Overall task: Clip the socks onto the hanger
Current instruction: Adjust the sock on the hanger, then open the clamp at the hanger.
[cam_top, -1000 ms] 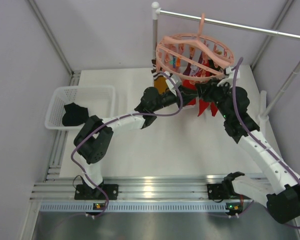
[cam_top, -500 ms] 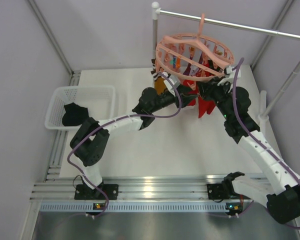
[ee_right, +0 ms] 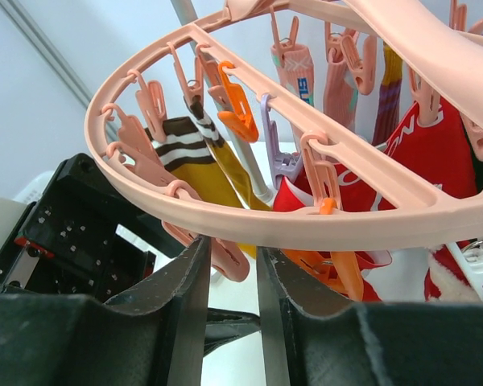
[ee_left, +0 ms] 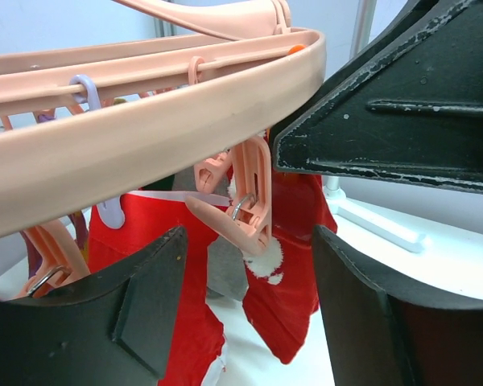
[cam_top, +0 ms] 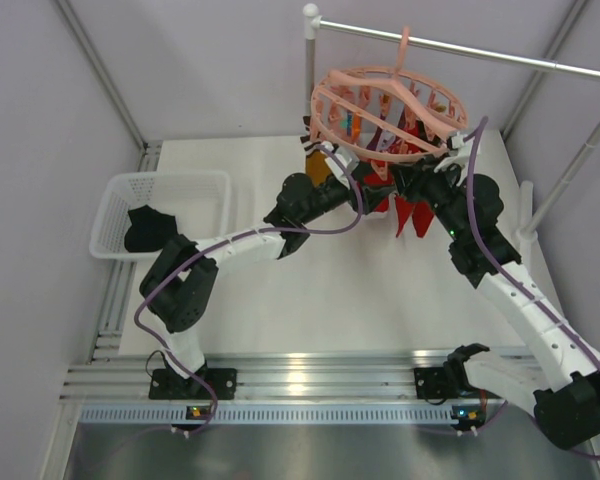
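Observation:
The salmon-pink hanger (cam_top: 332, 112) hangs by its hook from the rail, with several socks clipped under it. My left gripper (cam_top: 378, 192) is below its near rim. In the left wrist view it (ee_left: 249, 245) stands open with a pink clip (ee_left: 245, 217) just above the gap. That clip bites the white-patched top of a red sock (ee_left: 294, 305), which hangs free. My right gripper (cam_top: 412, 183) is right beside it, under the ring (ee_right: 346, 217). Its jaws (ee_right: 232, 249) stand open by a narrow gap, with a clip's end (ee_right: 229, 261) at the top of it. A black sock (cam_top: 148, 230) lies in the basket.
The white mesh basket (cam_top: 110, 215) stands at the table's left. The metal rail (cam_top: 480, 50) and its upright post (cam_top: 310, 70) cross the back. Yellow-striped and pink socks (ee_right: 201, 161) hang on the far clips. The two grippers are almost touching.
My left gripper's jaws have opened wide and the red sock now hangs from the clip alone. The right jaws pinched in a little. Both arms barely moved.

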Motion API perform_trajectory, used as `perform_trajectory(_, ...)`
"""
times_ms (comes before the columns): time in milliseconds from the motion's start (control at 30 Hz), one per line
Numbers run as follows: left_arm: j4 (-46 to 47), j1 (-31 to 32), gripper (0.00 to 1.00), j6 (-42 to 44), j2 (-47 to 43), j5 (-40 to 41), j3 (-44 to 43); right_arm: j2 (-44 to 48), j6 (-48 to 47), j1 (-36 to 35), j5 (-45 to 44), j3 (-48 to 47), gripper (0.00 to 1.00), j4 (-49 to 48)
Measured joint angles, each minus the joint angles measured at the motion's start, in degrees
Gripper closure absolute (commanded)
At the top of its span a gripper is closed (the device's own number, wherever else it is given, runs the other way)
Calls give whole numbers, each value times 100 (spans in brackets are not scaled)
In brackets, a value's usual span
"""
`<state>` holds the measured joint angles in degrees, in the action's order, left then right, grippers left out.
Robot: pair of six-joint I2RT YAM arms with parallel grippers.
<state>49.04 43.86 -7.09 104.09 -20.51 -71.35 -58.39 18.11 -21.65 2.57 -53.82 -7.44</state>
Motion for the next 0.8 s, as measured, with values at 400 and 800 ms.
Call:
perform_trajectory(400, 262, -120, 60, -225, 251, -219, -166, 0, 9, 2, 125, 0, 65, -24)
perform_trajectory(800, 275, -118, 89, -177, 251, -459, -173, 0, 0, 173, 800, 0, 43, -87)
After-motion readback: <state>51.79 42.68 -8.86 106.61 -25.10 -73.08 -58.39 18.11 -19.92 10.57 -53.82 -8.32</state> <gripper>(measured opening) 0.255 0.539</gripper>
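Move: The pink clip hangs just past my left fingertips, roughly 1 cm ahead, 2 cm right and 1 cm up from my left hand. The hanger's near rim runs about 4 cm above that hand, 1 cm ahead and 1 cm right. A red sock dangles about 2 cm ahead, 5 cm right and 5 cm below it. From my right hand, the same clip is about 1 cm ahead, 1 cm left and level; an orange clip lies roughly 3 cm ahead, 3 cm right, also level. I shut my open left fingers from both sides onto the lower end of the pink clip, after nudging that hand scarcely 1 cm forward and easing it back and slightly right, and pinch the clip firmly enough to keep it. My right hand meanwhile opens its nearly shut fingers around the clip and, late on, shifts about 1 cm left and back, turning some 5 degrees counter-clockwise. ##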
